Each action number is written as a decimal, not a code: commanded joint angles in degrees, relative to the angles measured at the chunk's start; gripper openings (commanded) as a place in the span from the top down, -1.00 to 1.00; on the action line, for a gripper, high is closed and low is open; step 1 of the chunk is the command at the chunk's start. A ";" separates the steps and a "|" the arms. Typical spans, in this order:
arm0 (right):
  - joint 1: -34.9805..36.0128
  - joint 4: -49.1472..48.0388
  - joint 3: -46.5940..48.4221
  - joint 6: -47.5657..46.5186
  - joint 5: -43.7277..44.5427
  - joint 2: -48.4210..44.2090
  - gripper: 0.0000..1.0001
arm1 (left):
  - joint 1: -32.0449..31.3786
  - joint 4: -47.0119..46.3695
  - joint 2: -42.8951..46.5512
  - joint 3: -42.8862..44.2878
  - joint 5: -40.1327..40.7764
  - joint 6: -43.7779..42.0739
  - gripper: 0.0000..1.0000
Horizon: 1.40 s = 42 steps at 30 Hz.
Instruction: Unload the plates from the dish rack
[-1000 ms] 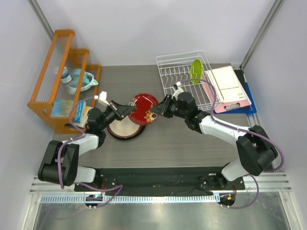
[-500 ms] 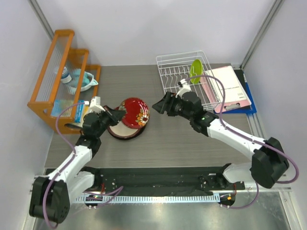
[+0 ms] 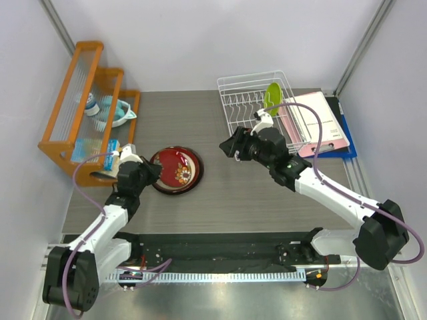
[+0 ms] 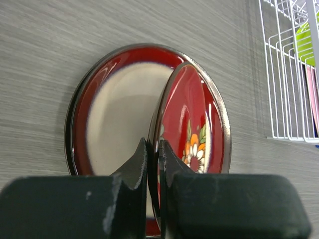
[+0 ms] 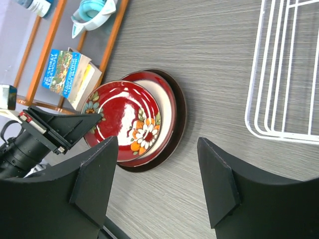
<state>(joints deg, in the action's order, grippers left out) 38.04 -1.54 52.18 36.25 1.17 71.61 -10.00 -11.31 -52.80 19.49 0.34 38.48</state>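
The small dark red plate (image 3: pixel 179 168) with a flower pattern is tilted over the larger dark-red-rimmed cream plate (image 3: pixel 175 191) on the table. My left gripper (image 3: pixel 152 175) is shut on its left rim; in the left wrist view the fingers (image 4: pixel 139 164) pinch the rim of the flowered plate (image 4: pixel 192 124) above the cream plate (image 4: pixel 117 119). My right gripper (image 3: pixel 228 149) is open and holds nothing, to the right of the stack and apart from it. The lime green plate (image 3: pixel 271 98) stands upright in the white dish rack (image 3: pixel 248 83).
An orange wooden shelf (image 3: pixel 80 80) with a book and small items stands at the back left. A pink clipboard on a blue board (image 3: pixel 317 123) lies right of the rack. The right wrist view shows the rack's corner (image 5: pixel 279 74) and the shelf (image 5: pixel 112 40).
My right gripper opened, let go of the flowered plate and drew back to the right. My left gripper moved left and lowered the plate onto the larger plate.
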 commanded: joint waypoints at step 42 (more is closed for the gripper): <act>-25.65 17.27 56.15 -29.65 25.28 46.83 -0.43 | 0.24 4.19 4.36 4.15 -4.55 -0.33 -0.97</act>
<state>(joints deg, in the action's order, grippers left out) 13.45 14.46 99.37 11.27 23.33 113.25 -9.98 -7.55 -51.86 20.29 0.84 38.50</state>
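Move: My left hand holds the red plate tilted over the stack of plates, whose middle is about 8 cm below, 4 cm ahead and 4 cm to its right; books stand some 20 cm to that hand's left and 8 cm ahead. From my empty right hand, the green plate stands about 28 cm ahead, 18 cm right and 11 cm lower. The dish rack's middle is about 23 cm ahead, 14 cm right; the papers 22 cm ahead, 38 cm right. My left hand lowers the red plate about 4 cm onto the stack, opens its fingers wide to let go, and rises back the same amount. Meanwhile my open right hand swings some 25 cm forward and 20 cm right, over the rack to the green plate, turning about 35 degrees clockwise and rolling its left side down; it rises slightly, then dips near the end, not yet gripping. ##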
